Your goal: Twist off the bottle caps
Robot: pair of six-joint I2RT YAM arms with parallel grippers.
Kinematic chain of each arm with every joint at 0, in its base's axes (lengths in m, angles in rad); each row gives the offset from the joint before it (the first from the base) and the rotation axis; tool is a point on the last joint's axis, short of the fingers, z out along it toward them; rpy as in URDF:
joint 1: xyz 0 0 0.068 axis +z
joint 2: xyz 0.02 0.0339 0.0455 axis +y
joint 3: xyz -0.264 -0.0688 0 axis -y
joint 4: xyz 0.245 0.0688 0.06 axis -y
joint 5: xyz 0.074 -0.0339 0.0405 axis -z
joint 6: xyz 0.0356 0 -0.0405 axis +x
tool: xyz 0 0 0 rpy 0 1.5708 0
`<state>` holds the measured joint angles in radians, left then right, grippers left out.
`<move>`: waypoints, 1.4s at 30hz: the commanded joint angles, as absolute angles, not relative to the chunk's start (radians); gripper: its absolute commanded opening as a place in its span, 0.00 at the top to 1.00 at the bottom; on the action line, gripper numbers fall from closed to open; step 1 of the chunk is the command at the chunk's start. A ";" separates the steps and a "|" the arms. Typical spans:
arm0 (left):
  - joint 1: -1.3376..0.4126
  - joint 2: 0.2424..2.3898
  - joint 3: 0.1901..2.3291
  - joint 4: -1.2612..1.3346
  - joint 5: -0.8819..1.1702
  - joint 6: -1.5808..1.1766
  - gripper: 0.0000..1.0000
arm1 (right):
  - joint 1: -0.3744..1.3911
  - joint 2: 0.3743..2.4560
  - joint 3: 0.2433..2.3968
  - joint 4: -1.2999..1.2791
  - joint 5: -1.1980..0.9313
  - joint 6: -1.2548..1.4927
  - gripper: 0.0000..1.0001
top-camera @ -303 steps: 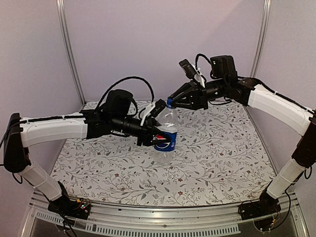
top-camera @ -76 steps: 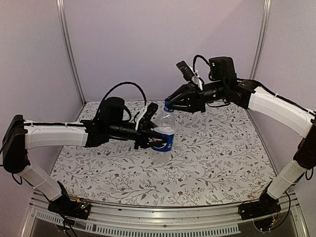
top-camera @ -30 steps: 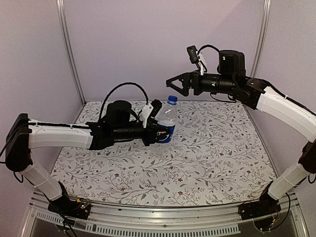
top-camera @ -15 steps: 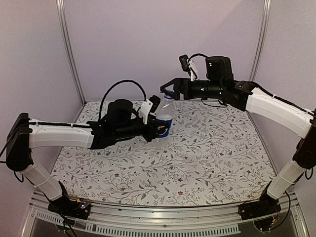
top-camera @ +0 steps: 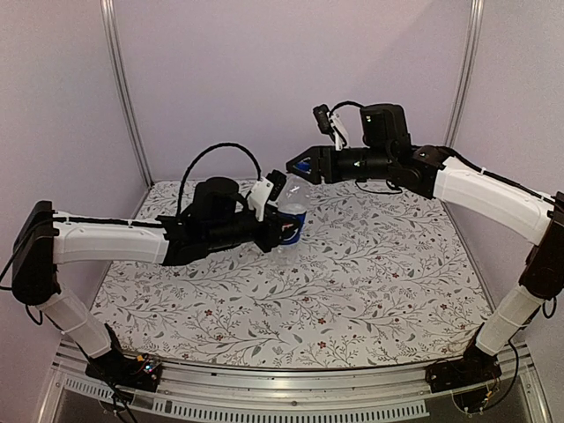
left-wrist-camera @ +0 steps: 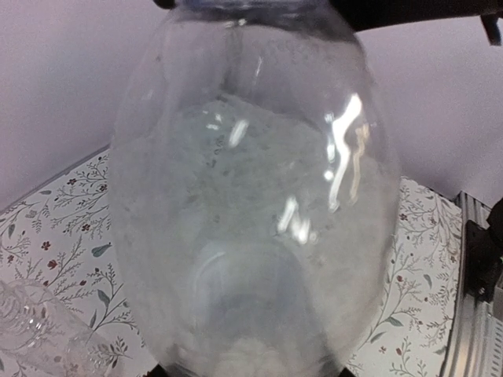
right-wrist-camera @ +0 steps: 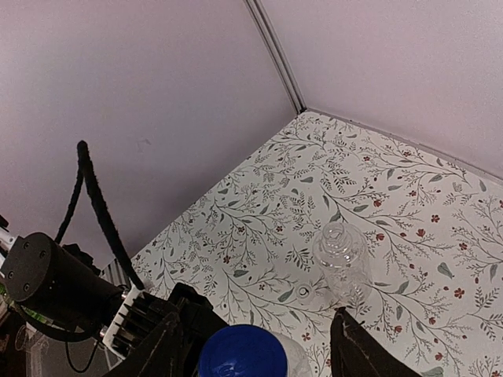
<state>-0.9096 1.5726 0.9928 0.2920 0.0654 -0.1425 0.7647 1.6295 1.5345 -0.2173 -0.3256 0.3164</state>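
Observation:
My left gripper (top-camera: 282, 232) is shut on the Pepsi bottle (top-camera: 294, 220) at its blue label band and holds it upright above the table. In the left wrist view the clear bottle body (left-wrist-camera: 251, 196) fills the frame and hides most of the left gripper (left-wrist-camera: 251, 371). My right gripper (top-camera: 300, 166) is open, with one finger (right-wrist-camera: 161, 345) on each side of the bright blue cap (right-wrist-camera: 242, 355) on that bottle and a visible gap. The plain bottle (right-wrist-camera: 342, 255) stands uncapped on the table, with its clear cap (right-wrist-camera: 303, 293) lying beside it.
The floral table cover (top-camera: 352, 291) spreads under both arms. The plain bottle also shows at the lower left of the left wrist view (left-wrist-camera: 31, 330). Purple walls and metal posts (top-camera: 119, 88) close the back and sides. The left arm's black cable (right-wrist-camera: 98, 204) loops up behind its wrist.
My right gripper has come down and left from above the bottle and now straddles the blue cap. My left gripper has shifted the bottle slightly back.

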 commanded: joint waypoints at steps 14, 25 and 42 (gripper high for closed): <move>-0.921 1.586 1.012 0.286 0.051 -0.139 0.68 | 0.770 1.622 1.562 -0.199 -0.334 0.294 0.38; -0.921 1.583 1.009 0.281 0.051 -0.140 0.68 | 0.770 1.619 1.560 -0.193 -0.348 0.287 0.52; -0.892 1.523 0.971 0.300 0.346 -0.067 0.68 | 0.719 1.566 1.517 -0.149 -0.732 0.070 0.87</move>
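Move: The blue cap sits between the right hand's open fingers, within about 1 cm of the hand point. A clear bottle stands some 15 cm ahead, 13 cm left and 20 cm below; a small clear cap lies about 9 cm ahead, 16 cm left and 31 cm below. From the left hand, which still grips the bottle, the blue cap is about 12 cm above, 3 cm ahead and 3 cm right. Right fingers close and pinch the blue cap, then ease back about 1 cm; left keeps its bottle grip. ##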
